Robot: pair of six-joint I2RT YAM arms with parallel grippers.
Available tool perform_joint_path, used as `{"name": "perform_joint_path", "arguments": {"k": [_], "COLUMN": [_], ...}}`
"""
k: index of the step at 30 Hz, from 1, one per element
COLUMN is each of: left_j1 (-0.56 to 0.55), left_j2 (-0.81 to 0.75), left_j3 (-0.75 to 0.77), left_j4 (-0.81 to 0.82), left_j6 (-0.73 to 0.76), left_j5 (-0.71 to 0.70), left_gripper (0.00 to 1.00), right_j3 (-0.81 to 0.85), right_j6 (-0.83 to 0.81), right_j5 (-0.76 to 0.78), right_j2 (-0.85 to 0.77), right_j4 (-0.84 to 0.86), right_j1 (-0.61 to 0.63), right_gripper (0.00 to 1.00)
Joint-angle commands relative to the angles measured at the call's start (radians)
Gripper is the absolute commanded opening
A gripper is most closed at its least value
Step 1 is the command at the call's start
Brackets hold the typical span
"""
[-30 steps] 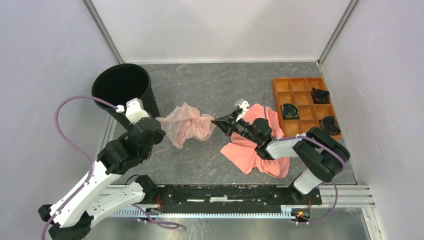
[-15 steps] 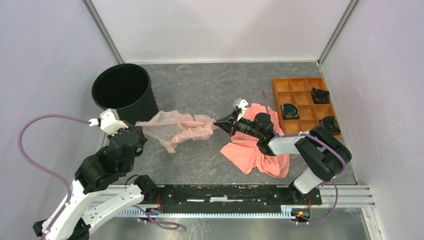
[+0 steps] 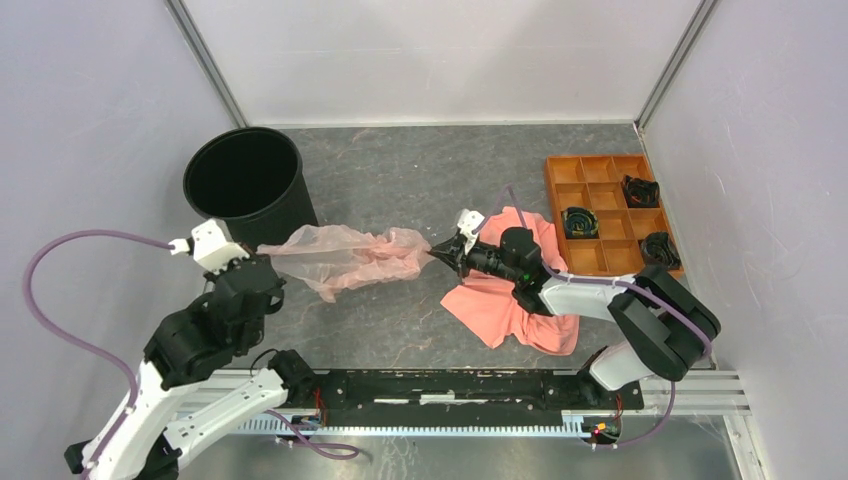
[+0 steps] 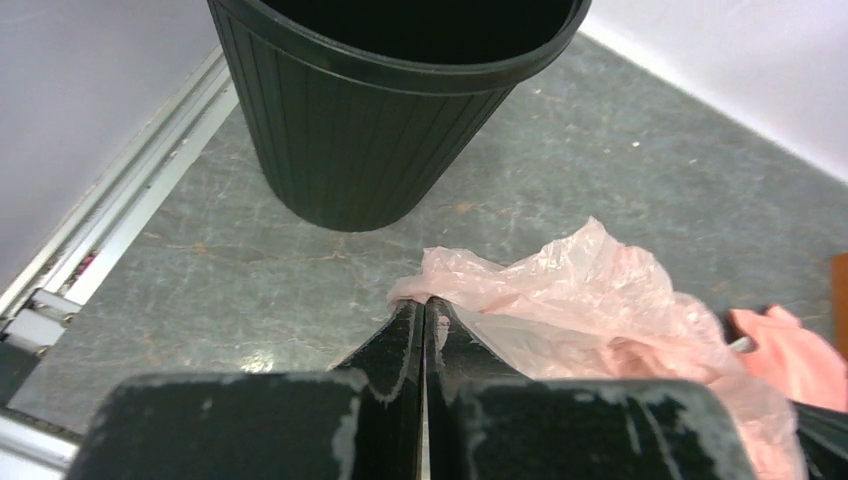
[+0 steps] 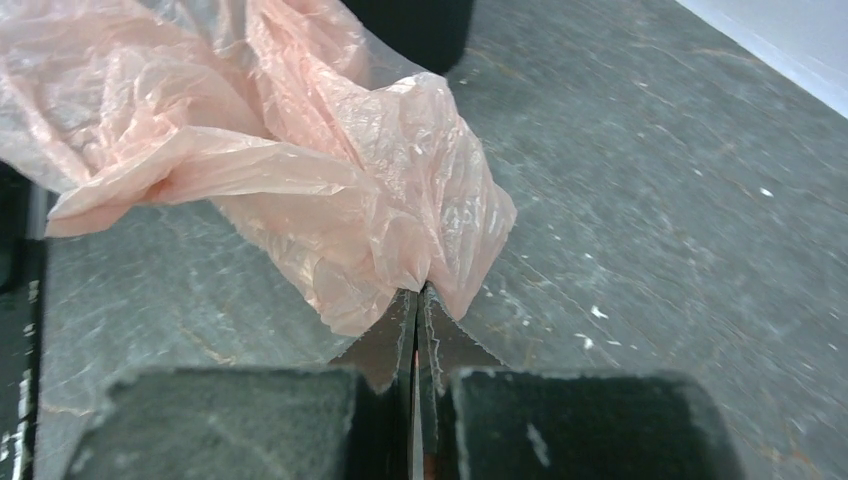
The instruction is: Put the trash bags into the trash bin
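The pale pink translucent trash bag (image 3: 345,255) is stretched between my two grippers over the grey table. My left gripper (image 3: 262,255) is shut on its left end, just in front of the black trash bin (image 3: 243,180). In the left wrist view the shut gripper (image 4: 424,305) pinches the trash bag (image 4: 560,290), with the trash bin (image 4: 370,130) standing upright right ahead. My right gripper (image 3: 435,251) is shut on the bag's right end; in the right wrist view that gripper (image 5: 417,293) bites the crumpled trash bag (image 5: 300,170).
A coral-orange cloth (image 3: 510,300) lies under my right arm. An orange compartment tray (image 3: 605,210) with black coiled items stands at the right. White walls close the table at the back and sides.
My left gripper drew back and to the left with the bag's end, pulling the crumpled bag out long. The right gripper stayed nearly in place, holding its end.
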Motion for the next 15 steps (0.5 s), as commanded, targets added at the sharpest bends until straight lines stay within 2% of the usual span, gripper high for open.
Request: {"name": "perform_joint_path", "arguments": {"k": [1, 7, 15], "left_j1": [0.005, 0.005, 0.005], "left_j2": [0.064, 0.02, -0.081], "left_j3": [0.008, 0.016, 0.009], "left_j4": [-0.061, -0.073, -0.057], "left_j6": [-0.026, -0.059, -0.066], "left_j5": [-0.098, -0.148, -0.142], "left_gripper": [0.02, 0.02, 0.02], "right_j3": [-0.008, -0.025, -0.021], "right_j6": [-0.031, -0.018, 0.032], "right_j5": [0.17, 0.246, 0.33], "right_j2": [-0.046, -0.058, -0.046], "right_j4": [-0.013, -0.012, -0.032], "right_j1": [-0.008, -0.023, -0.052], "right_gripper": [0.0, 0.0, 0.0]}}
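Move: The trash bin's middle lies about 15 cm ahead of the left hand, 3 cm to its left and some 15 cm lower; from the right hand it is roughly 8 cm ahead, 31 cm left and slightly lower. The trash bag hangs between them, its middle some 15 cm right, 4 cm ahead of and 9 cm below the left hand. The pink cloth lies about 18 cm right, 2 cm back and 15 cm below the right hand. Still pinching the trash bag at opposite ends, both hands draw it out between them. The right hand goes forward and right about 5 cm, level, swinging some 15 degrees clockwise; the left first dips about a centimetre, then comes back up while pulling some 2 cm left and a little back. Fingers stay shut. ##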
